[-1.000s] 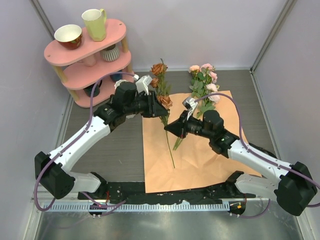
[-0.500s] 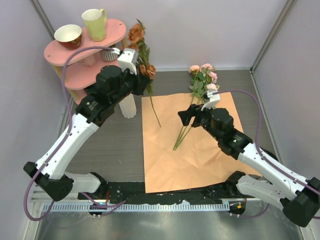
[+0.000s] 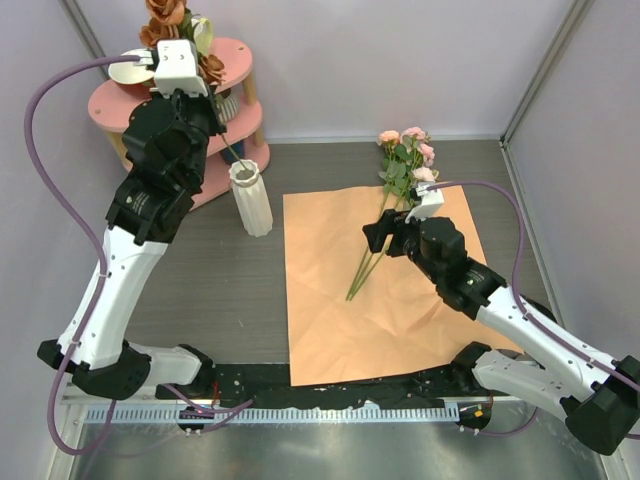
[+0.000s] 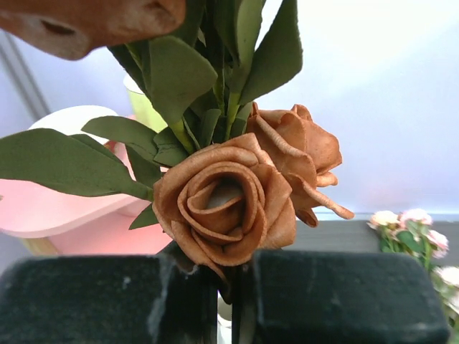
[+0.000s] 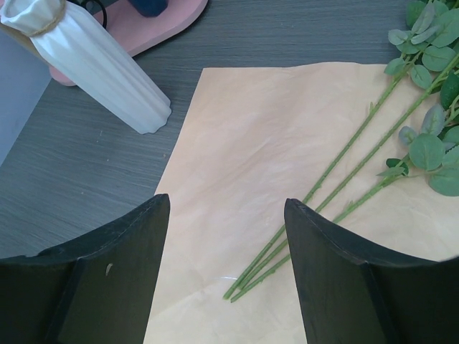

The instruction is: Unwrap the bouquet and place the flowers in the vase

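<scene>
My left gripper [image 3: 200, 80] [image 4: 229, 294] is raised high at the back left, shut on the stem of the brownish-orange roses [image 3: 165, 12] [image 4: 229, 204]. Their stem [image 3: 232, 150] slants down to the mouth of the ribbed white vase [image 3: 252, 200] [image 5: 100, 64]; I cannot tell if its end is inside. The bouquet's tan-orange paper [image 3: 380, 300] [image 5: 237, 143] lies flat and open. The pink and peach flowers [image 3: 408, 160] rest on it, stems [image 5: 337, 190] towards me. My right gripper [image 3: 372, 235] [image 5: 226, 204] hovers open over the paper beside those stems, holding nothing.
A pink three-tier shelf [image 3: 240, 62] stands at the back left, just behind the vase and the left arm. It carries a yellow-green mug [image 3: 204, 32], a bowl [image 3: 128, 68] and a striped cup [image 3: 228, 104]. Grey walls close in on both sides.
The left arm has lifted the brownish-orange roses off the paper and swung them up and left over the vase. The right gripper let go of their stem, opened and drew back right.
</scene>
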Controlling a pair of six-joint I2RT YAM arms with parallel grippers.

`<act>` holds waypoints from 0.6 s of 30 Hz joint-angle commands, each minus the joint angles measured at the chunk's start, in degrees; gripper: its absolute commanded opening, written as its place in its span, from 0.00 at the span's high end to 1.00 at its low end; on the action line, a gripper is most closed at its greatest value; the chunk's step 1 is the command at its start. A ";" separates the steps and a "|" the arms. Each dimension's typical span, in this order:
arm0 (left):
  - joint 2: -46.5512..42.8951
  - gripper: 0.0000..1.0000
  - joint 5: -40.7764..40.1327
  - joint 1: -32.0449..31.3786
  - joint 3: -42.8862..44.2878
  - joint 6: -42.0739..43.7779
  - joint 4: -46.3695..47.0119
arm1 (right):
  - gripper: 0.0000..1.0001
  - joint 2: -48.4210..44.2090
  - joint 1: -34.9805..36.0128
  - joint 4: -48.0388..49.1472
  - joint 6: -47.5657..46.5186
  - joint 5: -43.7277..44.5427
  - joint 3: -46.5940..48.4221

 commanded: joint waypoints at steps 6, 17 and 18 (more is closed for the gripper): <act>1.61 1.00 -0.22 4.46 -2.31 2.85 7.58 | 0.29 -0.94 0.02 1.74 0.46 1.02 0.31; -0.41 1.00 -0.47 5.52 -21.28 0.12 20.76 | 0.30 -0.85 -0.07 1.65 0.81 1.11 -1.01; -0.41 1.00 -0.74 5.52 -22.52 0.12 22.60 | 0.29 -0.59 -0.07 1.83 0.90 0.76 -1.01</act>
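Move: The left hand holds the brown roses high up. The vase mouth they are taken to lies about 8 cm ahead of it, level sideways and some 32 cm below. The pink shelf stands about 22 cm ahead and 15 cm to the left, its middle some 36 cm down; the brown paper's middle is about 7 cm back, 29 cm to the right and 53 cm down. From the right hand the vase mouth is some 16 cm ahead, 26 cm left, about 2 cm below. Keeping the brown roses' stem pinched in its shut fingers, the left hand swings forward about 5 cm, drifting a little left at first, then sinks ever faster, some 10 cm in all, to bring the stem down into the vase mouth. The wrist tips down slightly and turns about 5 degrees counter-clockwise. ##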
